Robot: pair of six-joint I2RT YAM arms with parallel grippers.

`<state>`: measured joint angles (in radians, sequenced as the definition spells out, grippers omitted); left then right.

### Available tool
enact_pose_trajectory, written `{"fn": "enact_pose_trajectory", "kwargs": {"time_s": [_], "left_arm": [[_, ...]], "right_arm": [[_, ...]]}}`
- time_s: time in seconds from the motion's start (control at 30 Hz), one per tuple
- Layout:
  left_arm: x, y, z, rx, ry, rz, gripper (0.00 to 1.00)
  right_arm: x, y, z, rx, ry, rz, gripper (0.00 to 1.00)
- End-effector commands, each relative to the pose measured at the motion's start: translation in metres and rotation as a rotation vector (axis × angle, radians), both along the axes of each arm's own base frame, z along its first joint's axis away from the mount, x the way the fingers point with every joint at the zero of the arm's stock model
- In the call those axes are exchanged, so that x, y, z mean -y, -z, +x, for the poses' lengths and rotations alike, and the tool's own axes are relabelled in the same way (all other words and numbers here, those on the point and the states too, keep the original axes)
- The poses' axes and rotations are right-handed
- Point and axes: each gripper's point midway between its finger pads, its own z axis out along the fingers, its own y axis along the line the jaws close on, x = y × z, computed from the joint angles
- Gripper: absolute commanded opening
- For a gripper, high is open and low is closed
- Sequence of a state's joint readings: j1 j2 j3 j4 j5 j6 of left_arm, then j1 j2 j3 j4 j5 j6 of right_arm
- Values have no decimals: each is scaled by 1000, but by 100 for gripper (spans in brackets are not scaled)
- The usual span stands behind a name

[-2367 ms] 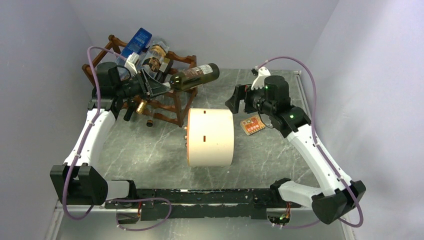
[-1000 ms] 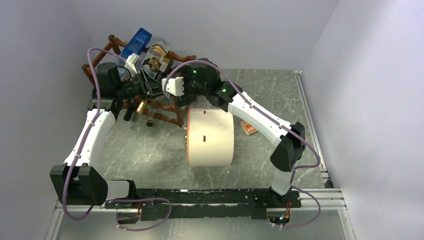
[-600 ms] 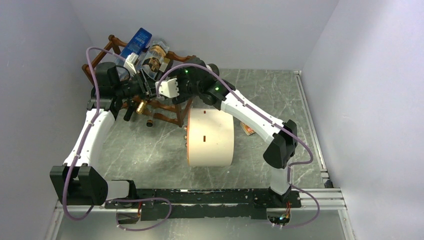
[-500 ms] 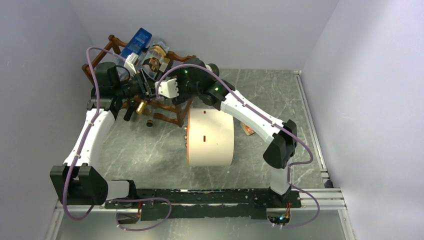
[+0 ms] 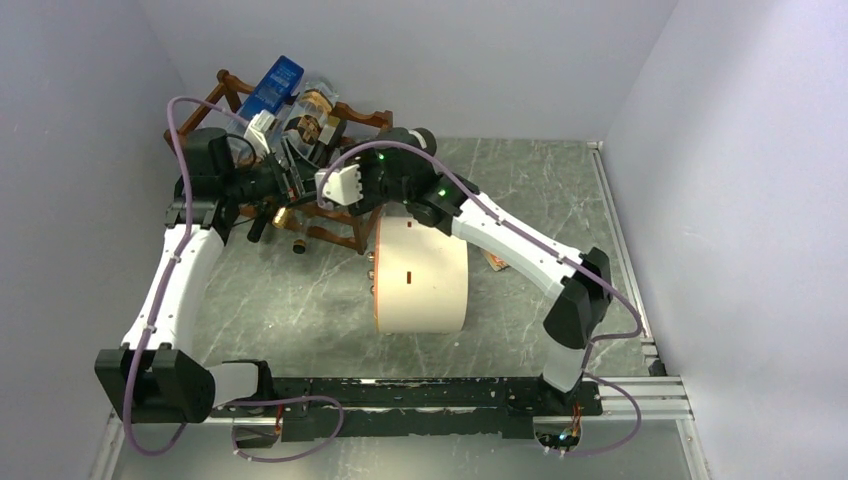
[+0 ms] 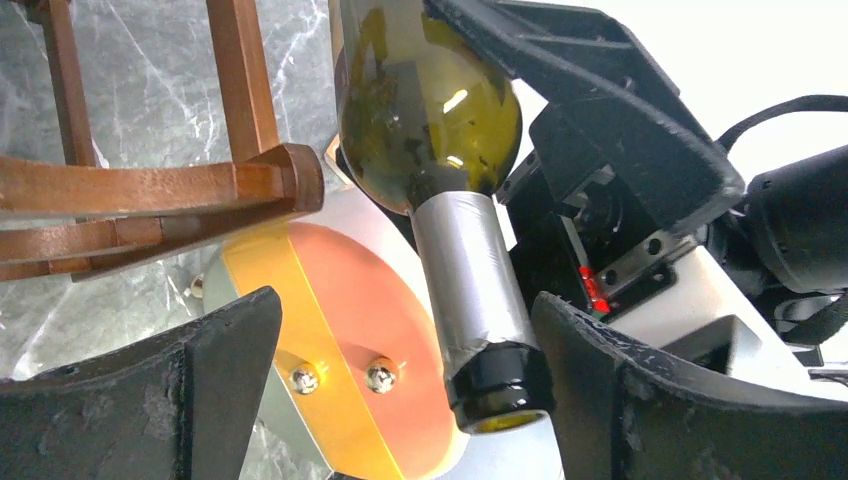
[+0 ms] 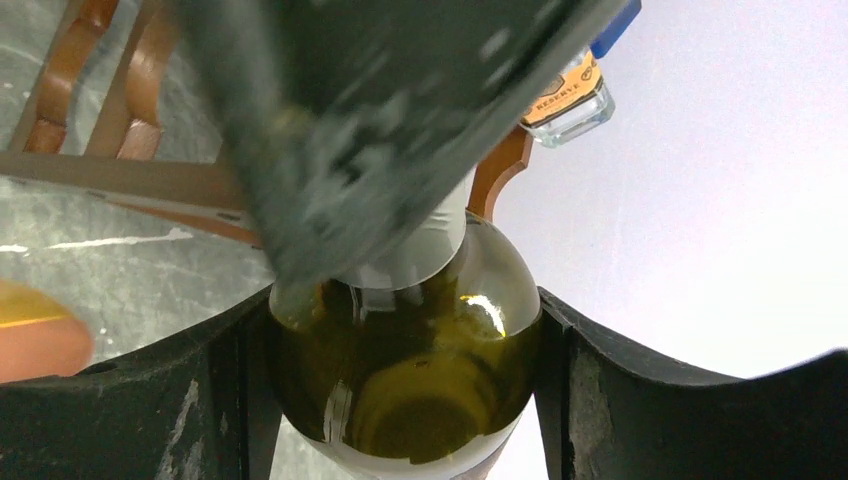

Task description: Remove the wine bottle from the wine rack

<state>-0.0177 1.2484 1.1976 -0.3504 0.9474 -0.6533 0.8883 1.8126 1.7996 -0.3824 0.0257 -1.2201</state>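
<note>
The green wine bottle (image 7: pixel 400 370) hangs beside the reddish-brown wine rack (image 5: pixel 325 212), its body clamped between both fingers of my right gripper (image 7: pixel 405 385), which is shut on it. In the top view the right arm covers most of the bottle; the right gripper (image 5: pixel 362 190) reaches in over the rack's right end. The silver-foiled neck (image 6: pixel 468 285) points between the fingers of my left gripper (image 6: pixel 405 390), which stands open, the neck close to its right finger (image 6: pixel 620 400) with a thin gap. The left gripper (image 5: pixel 290 172) sits at the rack's front.
A cream cylinder (image 5: pixel 420 275) lies on its side just below the bottle, its orange end face (image 6: pixel 340 340) toward the rack. A blue box (image 5: pixel 272 85) and another bottle (image 5: pixel 312 110) lie on the rack's top tier. An orange card (image 5: pixel 497 258) lies right of the cylinder.
The right arm swung across and closed on the bottle's body. The left gripper, shut on the neck until just now, has opened and let go; the left gripper has barely moved.
</note>
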Motion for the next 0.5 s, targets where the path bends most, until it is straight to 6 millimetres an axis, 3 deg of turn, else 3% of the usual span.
{"fn": "enact_pose_trajectory", "kwargs": {"time_s": [0.0,0.17,0.3,0.4,0.47], "left_arm": [[-4,-34,-17,97,-26,36,99],[-17,-49,-20,138,-120,99,99],[-28,-65,-26,177,-203,150,99],[-41,-68,-29,191,-282,207,99],[-45,-68,-34,195,-307,225,99]], "right_arm": [[10,-46,-9,130,14,80,0],[21,-59,-20,121,20,167,0],[39,-58,-22,99,59,210,0],[61,-68,-18,90,123,308,0],[87,-81,-11,57,195,441,0]]}}
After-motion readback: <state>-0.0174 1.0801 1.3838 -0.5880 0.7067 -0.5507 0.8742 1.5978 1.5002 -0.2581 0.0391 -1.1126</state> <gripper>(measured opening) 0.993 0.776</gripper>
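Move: The wine bottle's mouth end lies between the left gripper's open fingers; the bottle's middle is about 13 cm to that hand's right, 6 cm ahead and 4 cm lower. From the left hand, the rack's middle is roughly 20 cm ahead, 9 cm left and 20 cm below. The right gripper already holds the bottle's shoulder, its middle some 5 cm right, 3 ahead and 2 lower; from that hand the cream drum lies 12 cm right, 16 back and 20 below. Lift the wide-open left gripper about 7 cm clear of the bottle neck, easing it back and left as its fingers tip up and swing counter-clockwise. Meanwhile keep the right gripper's hold on the bottle's shoulder and draw it back and right about 5 cm, away from the rack, the last part mostly to the right. ##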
